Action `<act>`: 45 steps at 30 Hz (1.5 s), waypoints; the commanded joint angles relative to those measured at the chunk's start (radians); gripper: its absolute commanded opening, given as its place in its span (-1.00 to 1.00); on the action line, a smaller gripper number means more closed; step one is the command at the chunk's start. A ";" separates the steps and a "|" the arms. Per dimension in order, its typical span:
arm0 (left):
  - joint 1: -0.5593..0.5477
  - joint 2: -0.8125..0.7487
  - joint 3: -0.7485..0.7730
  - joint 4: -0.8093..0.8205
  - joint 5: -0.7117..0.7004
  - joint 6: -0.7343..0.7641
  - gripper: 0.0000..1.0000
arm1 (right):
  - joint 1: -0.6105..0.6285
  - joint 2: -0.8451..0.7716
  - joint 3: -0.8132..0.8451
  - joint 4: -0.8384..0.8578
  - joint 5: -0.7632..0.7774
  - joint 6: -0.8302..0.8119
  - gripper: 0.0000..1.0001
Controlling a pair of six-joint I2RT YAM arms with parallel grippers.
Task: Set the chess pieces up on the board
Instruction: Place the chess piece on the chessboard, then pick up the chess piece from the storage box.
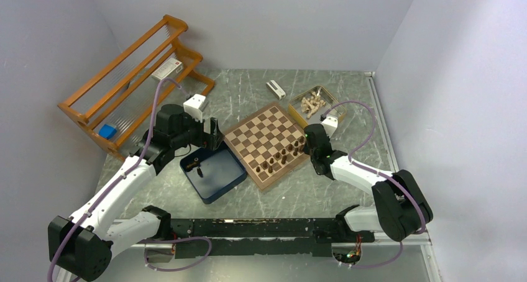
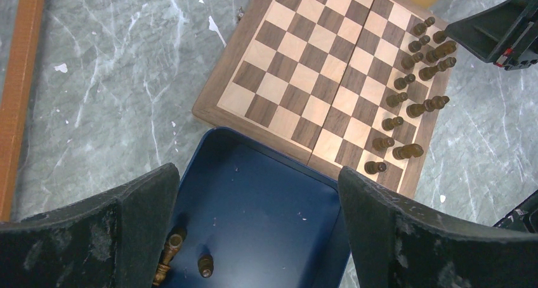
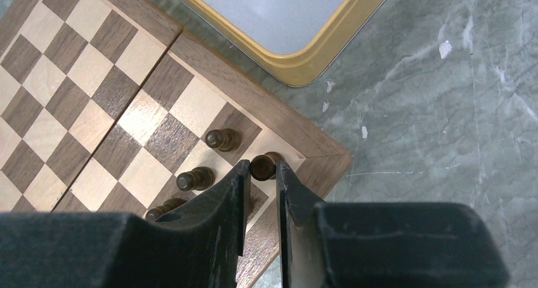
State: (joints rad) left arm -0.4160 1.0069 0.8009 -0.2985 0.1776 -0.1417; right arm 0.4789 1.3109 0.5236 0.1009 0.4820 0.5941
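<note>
The board (image 1: 258, 130) lies tilted at the table's middle, with dark chess pieces (image 1: 283, 158) in two rows along its near right edge. My right gripper (image 3: 263, 166) is shut on a dark piece (image 3: 266, 163) standing on the board's corner square, next to two pawns (image 3: 222, 139). My left gripper (image 2: 257, 174) hangs open over the dark blue box (image 2: 266, 212), nothing between its fingers. In that box one dark piece (image 2: 205, 266) stands and another (image 2: 168, 253) lies beside the left finger.
A yellow-rimmed tin (image 1: 314, 105) of pale pieces sits just beyond the board's far right corner. A wooden rack (image 1: 133, 83) fills the far left. A small grey-white object (image 1: 275, 89) lies behind the board. The blue box (image 1: 220, 176) touches the board's left edge.
</note>
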 commanded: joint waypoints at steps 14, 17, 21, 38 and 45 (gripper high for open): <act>-0.006 -0.006 0.007 0.005 -0.011 0.017 0.99 | 0.003 -0.029 0.048 -0.025 0.019 -0.010 -0.33; -0.006 -0.005 0.007 -0.001 -0.024 0.017 0.99 | 0.003 -0.054 0.069 -0.046 0.018 -0.019 -0.23; -0.006 -0.001 0.012 -0.018 -0.078 0.006 0.99 | 0.004 -0.092 0.094 -0.071 0.015 -0.045 -0.07; -0.006 0.107 0.116 -0.342 -0.226 -0.265 0.71 | 0.007 -0.288 0.159 -0.140 -0.228 -0.181 0.00; -0.006 0.161 0.094 -0.449 -0.225 -0.363 0.49 | 0.006 -0.348 0.145 -0.160 -0.291 -0.168 0.01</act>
State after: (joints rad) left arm -0.4160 1.1385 0.9020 -0.6369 -0.0338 -0.4194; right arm 0.4839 0.9752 0.6785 -0.0368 0.2424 0.4328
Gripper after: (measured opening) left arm 0.753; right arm 0.498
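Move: The right hand already has the dark corner piece between its fingertips on the chessboard's right-hand corner square, the piece's middle some 2 cm below. The nearest pawn stands about 2 cm ahead and 3 cm left, a back-row piece 2 cm back and 3 cm left; the yellow tray's middle is roughly 17 cm ahead and 3 cm right. From the left hand, the small upright dark piece in the blue tray lies about 8 cm left, 7 cm back and 17 below, with the lying dark piece 3 cm farther left and 3 cm farther out. The right hand stays put at first, then opens its fingers from a quarter to about half, lets go of the corner piece and climbs some 14 cm off the board, drifting about 4 cm left while its fingertips tilt up and it turns counter-clockwise. After a wait, the wide-open left hand sinks about 5 cm and goes 4 cm left, then also draws back a little, heading for the remaining dark pieces in the blue tray, tipping and turning counter-clockwise some 20 degrees each and narrowing its fingers to three quarters, touching nothing. ##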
